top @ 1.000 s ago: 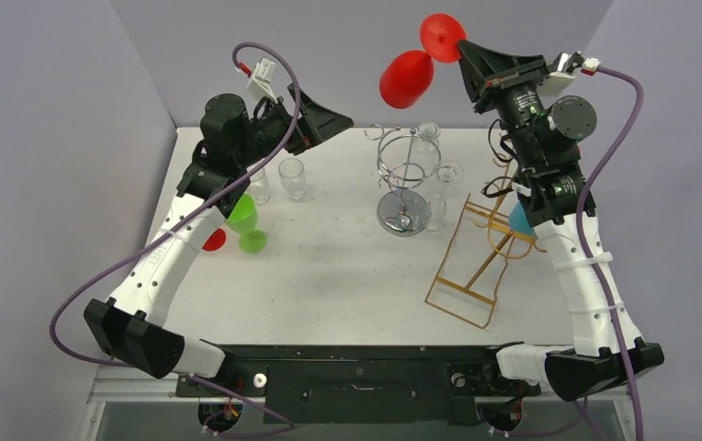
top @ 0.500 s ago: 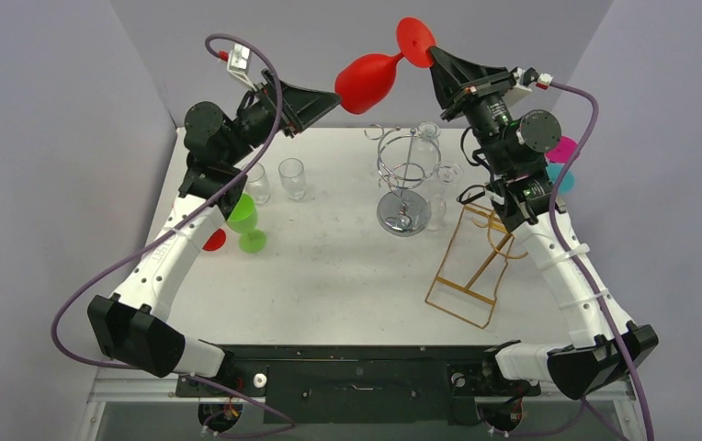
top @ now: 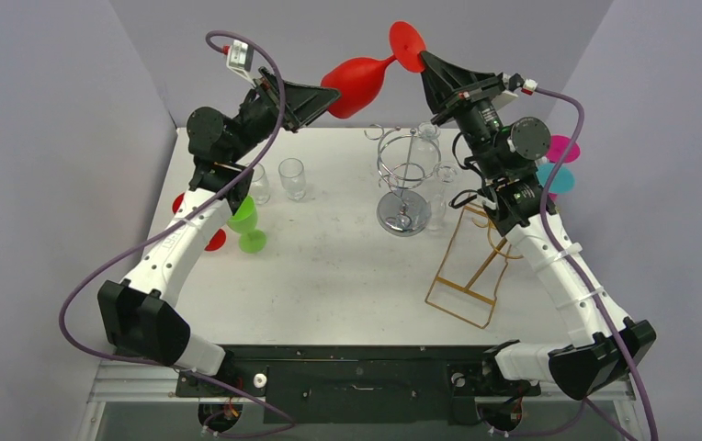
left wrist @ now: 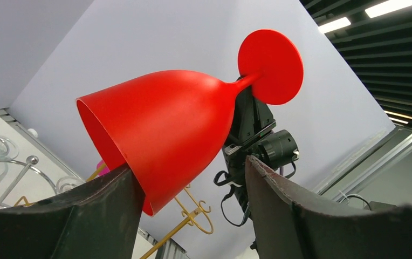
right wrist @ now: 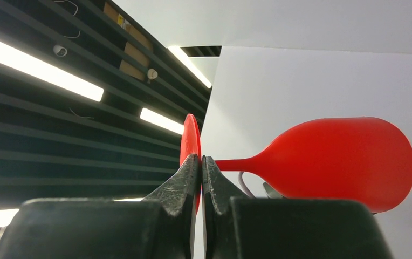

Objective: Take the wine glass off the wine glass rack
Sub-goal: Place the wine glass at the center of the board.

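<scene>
A red wine glass (top: 356, 75) lies sideways high above the table's far edge. My right gripper (top: 424, 60) is shut on the thin disc of its foot, which shows edge-on between the pads at that gripper (right wrist: 200, 159), with the bowl (right wrist: 344, 159) off to the right. My left gripper (top: 334, 95) stands open around the bowl's rim end. In the left wrist view the bowl (left wrist: 166, 124) rests against the left finger (left wrist: 112, 210), while the right finger (left wrist: 279, 205) stands apart from it. The gold wire rack (top: 476, 266) leans on the table at right.
A chrome glass stand (top: 404, 179) with clear glasses stands mid-table. Two clear glasses (top: 292, 177) and a green glass (top: 246, 220) sit at left beside a red foot disc (top: 214, 240). Pink (top: 563, 149) and teal (top: 557, 179) glasses show behind the right arm.
The right arm has carried the red glass leftward. My left gripper has risen to the bowl, and its jaws have narrowed around it.
</scene>
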Motion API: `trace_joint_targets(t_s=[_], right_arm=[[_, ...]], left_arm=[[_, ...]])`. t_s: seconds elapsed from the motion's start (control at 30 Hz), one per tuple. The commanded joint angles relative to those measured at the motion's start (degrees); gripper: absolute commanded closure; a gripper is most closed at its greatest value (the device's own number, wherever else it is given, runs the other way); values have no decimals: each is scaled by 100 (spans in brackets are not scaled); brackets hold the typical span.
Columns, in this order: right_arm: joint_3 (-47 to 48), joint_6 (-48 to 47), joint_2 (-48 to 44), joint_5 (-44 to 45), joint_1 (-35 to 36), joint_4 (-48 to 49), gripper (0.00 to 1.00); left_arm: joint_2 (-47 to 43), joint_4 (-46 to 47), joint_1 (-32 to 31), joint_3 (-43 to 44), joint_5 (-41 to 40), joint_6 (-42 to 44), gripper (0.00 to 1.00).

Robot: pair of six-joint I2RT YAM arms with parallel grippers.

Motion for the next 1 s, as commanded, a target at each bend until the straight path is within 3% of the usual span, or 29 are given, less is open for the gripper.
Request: trace_joint_targets(t_s=[0.0,0.23,0.53,0.6,0.7,0.8,0.97], right_arm=[[-117,223,20,6,42,627,100],[-156,254,64,-20,42,699,100],[-4,-673,-32,-195,1,-92,97],[223,-1029,-18,-339,-8,-470,91],[381,-1633,-103,-382,-49,-1069,71],[638,-2154,-192,-335,-142,-1750,48],[904,-2968,-389,-259,-356,-2612,28]], left_arm=[[-55,858,23,63,178,-358,41],[-127,1424,23,-40,263,-818,67],[-503,972,35,-160,289,-595,96],[-628,627,52,-191,270,-392,100],[-834,64,87,-203,186,98,100],[-1112,-1115,97,-74,5,683,100],[-1478,-3121,94,256,-538,1857,100]])
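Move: The red wine glass hangs slanted between the hands, its foot end pinched in the right fingers and its rim by the open left fingers. The middle of the glass is about 8 cm right, 1 cm ahead and 3 cm above the left hand; from the right hand it is some 8 cm left, level fore and aft, and 3 cm lower. Far below the left hand, the metal rack stands roughly 17 cm right and 5 cm ahead, the nearer clear glass 12 cm left and 8 cm ahead. Drawing back about 5 cm, rising up to 4 cm before sinking partway, and easing left away from the right hand, the left hand shuts its fingers on the bowl at the rim. The right hand stays nearly still, pinching the foot end, until the left has almost closed; then it opens wide, sinks some 4 cm and rolls about 20 degrees, left side down, letting go. ##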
